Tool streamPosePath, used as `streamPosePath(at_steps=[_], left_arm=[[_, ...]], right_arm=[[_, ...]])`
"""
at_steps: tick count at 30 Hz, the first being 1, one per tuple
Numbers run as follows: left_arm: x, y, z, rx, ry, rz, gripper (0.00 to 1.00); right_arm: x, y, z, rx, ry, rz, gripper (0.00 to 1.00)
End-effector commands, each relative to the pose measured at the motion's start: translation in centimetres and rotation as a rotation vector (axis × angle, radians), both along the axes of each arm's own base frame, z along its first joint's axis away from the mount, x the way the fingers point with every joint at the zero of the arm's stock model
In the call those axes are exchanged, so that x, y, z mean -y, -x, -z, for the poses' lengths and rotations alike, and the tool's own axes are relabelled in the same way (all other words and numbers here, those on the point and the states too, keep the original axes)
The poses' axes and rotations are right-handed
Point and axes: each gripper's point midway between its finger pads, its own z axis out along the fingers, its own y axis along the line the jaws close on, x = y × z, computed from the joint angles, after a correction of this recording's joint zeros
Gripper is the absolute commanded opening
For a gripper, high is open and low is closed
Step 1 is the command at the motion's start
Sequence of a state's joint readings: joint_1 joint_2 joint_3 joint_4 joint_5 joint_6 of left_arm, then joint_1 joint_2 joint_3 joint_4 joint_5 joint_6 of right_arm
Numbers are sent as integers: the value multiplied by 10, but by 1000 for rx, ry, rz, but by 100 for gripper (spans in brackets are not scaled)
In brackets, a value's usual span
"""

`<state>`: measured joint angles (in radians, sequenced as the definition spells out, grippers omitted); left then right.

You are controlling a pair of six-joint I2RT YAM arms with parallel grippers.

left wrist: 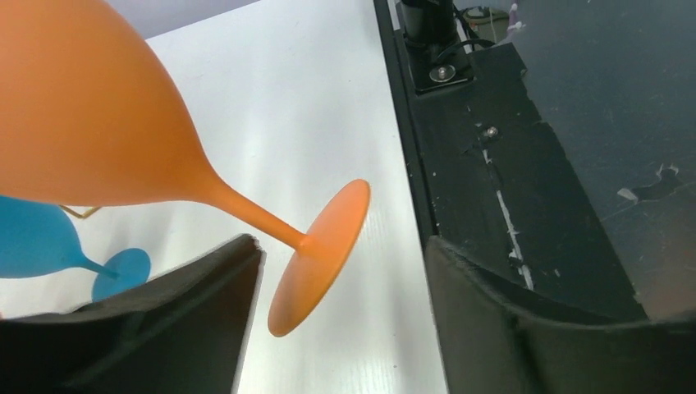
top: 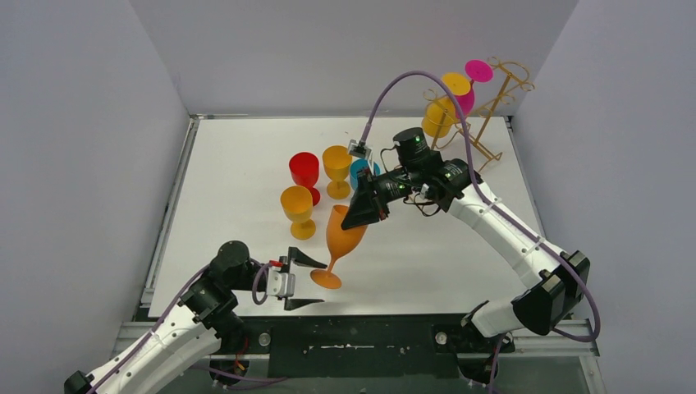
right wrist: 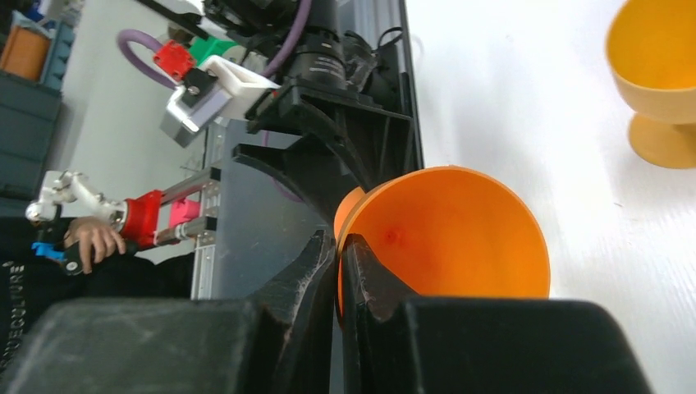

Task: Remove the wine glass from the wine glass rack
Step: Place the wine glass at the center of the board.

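Note:
An orange wine glass (top: 343,234) leans tilted over the table's near edge, its foot low and its bowl up to the right. My right gripper (top: 354,218) is shut on the rim of its bowl (right wrist: 460,230), one finger inside and one outside, as the right wrist view shows (right wrist: 338,240). My left gripper (top: 322,283) is open, its fingers on either side of the foot (left wrist: 324,254) without touching it. The gold wire wine glass rack (top: 492,107) stands at the back right, with a yellow glass (top: 439,115) and a magenta glass (top: 472,78) hanging on it.
A red glass (top: 304,172), two yellow-orange glasses (top: 337,168) (top: 297,209) and a blue glass (top: 361,171) stand upright mid-table, just behind the orange glass. The black front rail (top: 353,336) runs along the table's near edge. White walls close in the left, back and right.

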<state>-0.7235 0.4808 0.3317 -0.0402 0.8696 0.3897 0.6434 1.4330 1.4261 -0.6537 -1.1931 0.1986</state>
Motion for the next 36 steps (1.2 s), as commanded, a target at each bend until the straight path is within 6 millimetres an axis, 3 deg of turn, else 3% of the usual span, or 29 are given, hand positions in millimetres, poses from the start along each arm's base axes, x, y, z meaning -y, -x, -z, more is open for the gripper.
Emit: streamPosePath(at_steps=[1,2,3,6,10,16,20,28,36], left_arm=[[2,-2,-19,-1,55,-19,85],[2,-3,-20,-5,55,-25,96],[2,-4,-20,-7,56,-35,97],[0,-16,-24,5,58,-106,98],[-12,-53,-42,-34,116,-360,97],[-70,-114,-82,-232,337,-906,97],[-106,-132,-89,-265,338,-1125,97],[-158,-172,-61,-404,208,-1446,97],[-223,-194,-45,-530,295,-1680,97]], right_arm=[[6,-12,1,133,21,73,0],[7,-15,3,146,36,97,0],[9,-18,5,164,50,124,0],[17,-30,7,241,77,223,0],[27,-44,9,353,100,358,0],[31,-60,26,484,202,524,0],[23,-68,39,605,296,610,0],[-14,-84,62,723,362,651,0],[-41,-107,78,689,429,687,0]])
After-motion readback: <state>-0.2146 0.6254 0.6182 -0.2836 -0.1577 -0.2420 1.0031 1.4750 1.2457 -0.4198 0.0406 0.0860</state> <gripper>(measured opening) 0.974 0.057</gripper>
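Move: My right hand holds the orange wine glass by its rim, tilted with the foot towards me. Its spot on the board is about 11 cm ahead and 30 cm below. Seen from that hand, the front yellow glass stands some 13 cm ahead and 12 cm left, the blue one 21 cm ahead and 4 cm right. From my left hand, the orange glass's middle is about 4 cm ahead, 4 cm right and 7 cm up. Still pinching the rim, I lower the orange glass with my right hand about 12 cm and carry it some 8 cm forward to its spot, turning the wrist roughly 55 degrees so the fingers point forward-left and down. My left hand opens fully beside the foot, then withdraws about 20 cm left and 19 cm forward, rising before it sinks again, swinging counter-clockwise some 90 degrees. ##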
